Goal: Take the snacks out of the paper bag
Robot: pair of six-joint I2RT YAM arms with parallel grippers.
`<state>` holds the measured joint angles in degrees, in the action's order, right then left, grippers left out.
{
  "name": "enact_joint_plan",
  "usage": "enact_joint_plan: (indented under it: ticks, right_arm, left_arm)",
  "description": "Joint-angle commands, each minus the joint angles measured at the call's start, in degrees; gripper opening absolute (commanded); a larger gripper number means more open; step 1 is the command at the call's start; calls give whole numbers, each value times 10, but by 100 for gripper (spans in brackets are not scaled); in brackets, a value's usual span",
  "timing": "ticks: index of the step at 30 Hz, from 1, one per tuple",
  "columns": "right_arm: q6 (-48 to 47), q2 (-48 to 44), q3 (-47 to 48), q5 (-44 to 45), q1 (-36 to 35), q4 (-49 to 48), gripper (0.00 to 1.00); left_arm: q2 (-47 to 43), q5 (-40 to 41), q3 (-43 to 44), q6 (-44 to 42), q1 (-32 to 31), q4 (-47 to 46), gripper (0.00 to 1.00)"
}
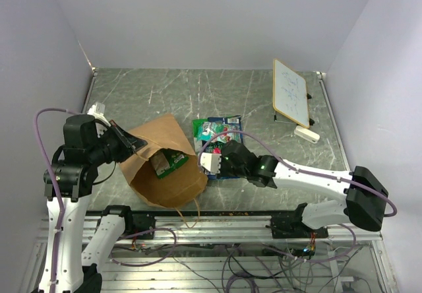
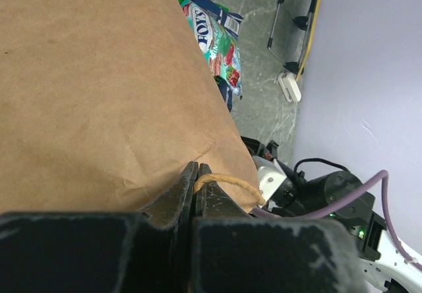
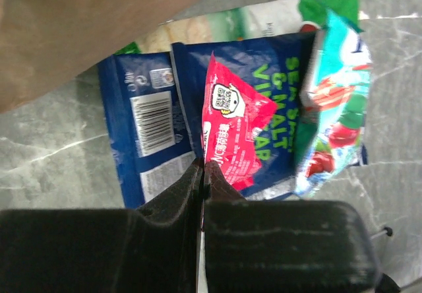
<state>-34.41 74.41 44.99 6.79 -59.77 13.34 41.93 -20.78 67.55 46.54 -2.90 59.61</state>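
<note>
The brown paper bag point(image 1: 165, 149) lies on its side, its mouth towards the near edge. A green snack packet point(image 1: 173, 161) shows inside the mouth. My left gripper point(image 1: 136, 145) is shut on the bag's looped handle point(image 2: 227, 181); in the left wrist view the bag point(image 2: 99, 88) fills the frame above my left gripper point(image 2: 196, 169). Right of the bag lies a pile of snacks point(image 1: 217, 131). My right gripper point(image 1: 214, 156) hangs over it. In the right wrist view my right gripper point(image 3: 202, 166) is shut on a corner of a red packet point(image 3: 234, 128). The red packet lies over blue packets point(image 3: 148, 118) beside a teal-green one point(image 3: 336, 95).
A white framed board point(image 1: 290, 92) stands at the back right with a small white block point(image 1: 306, 134) by its foot. The bag's other handle point(image 1: 196, 212) hangs over the table's near edge. Walls close in on the left, back and right.
</note>
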Motion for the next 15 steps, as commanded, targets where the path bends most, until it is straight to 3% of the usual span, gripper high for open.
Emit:
enact_joint_plan:
  ticks: [1, 4, 9, 15]
  right_arm:
    - [-2, 15, -10, -41, -8, -6, 0]
    - [12, 18, -38, -34, -11, -40, 2]
    - [32, -1, -63, -36, -12, -73, 29]
    - [48, -94, -64, -56, -12, -41, 46]
  left_arm:
    - [-4, -7, -7, 2, -2, -11, 7]
    - [3, -9, -6, 0, -2, -17, 7]
    - [21, -17, -6, -6, -2, -32, 7]
    - [29, -21, -11, -9, -2, -40, 7]
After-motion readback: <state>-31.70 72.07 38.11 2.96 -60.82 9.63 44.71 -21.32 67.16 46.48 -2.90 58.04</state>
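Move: The pink snack packet is already in the right fingers. The blue chip bag it is bound for lies about 6 cm below that hand, 2 cm ahead and 2 cm left. The teal candy bag is about 7 cm ahead and 2 cm left, and the paper bag's middle some 16 cm left and 4 cm back. From the left hand, the blue chip bag is roughly 3 cm ahead, 22 cm right and 25 cm below. The pink packet is lowered onto the blue chip bag and let go: the right hand sinks about 4 cm while drawing back 2.5 cm, its shut fingers starting to spread before it bottoms out and ending near half open, then rises 1 cm. The left hand keeps its pinch on the paper bag's cord handle, easing slightly forward. ##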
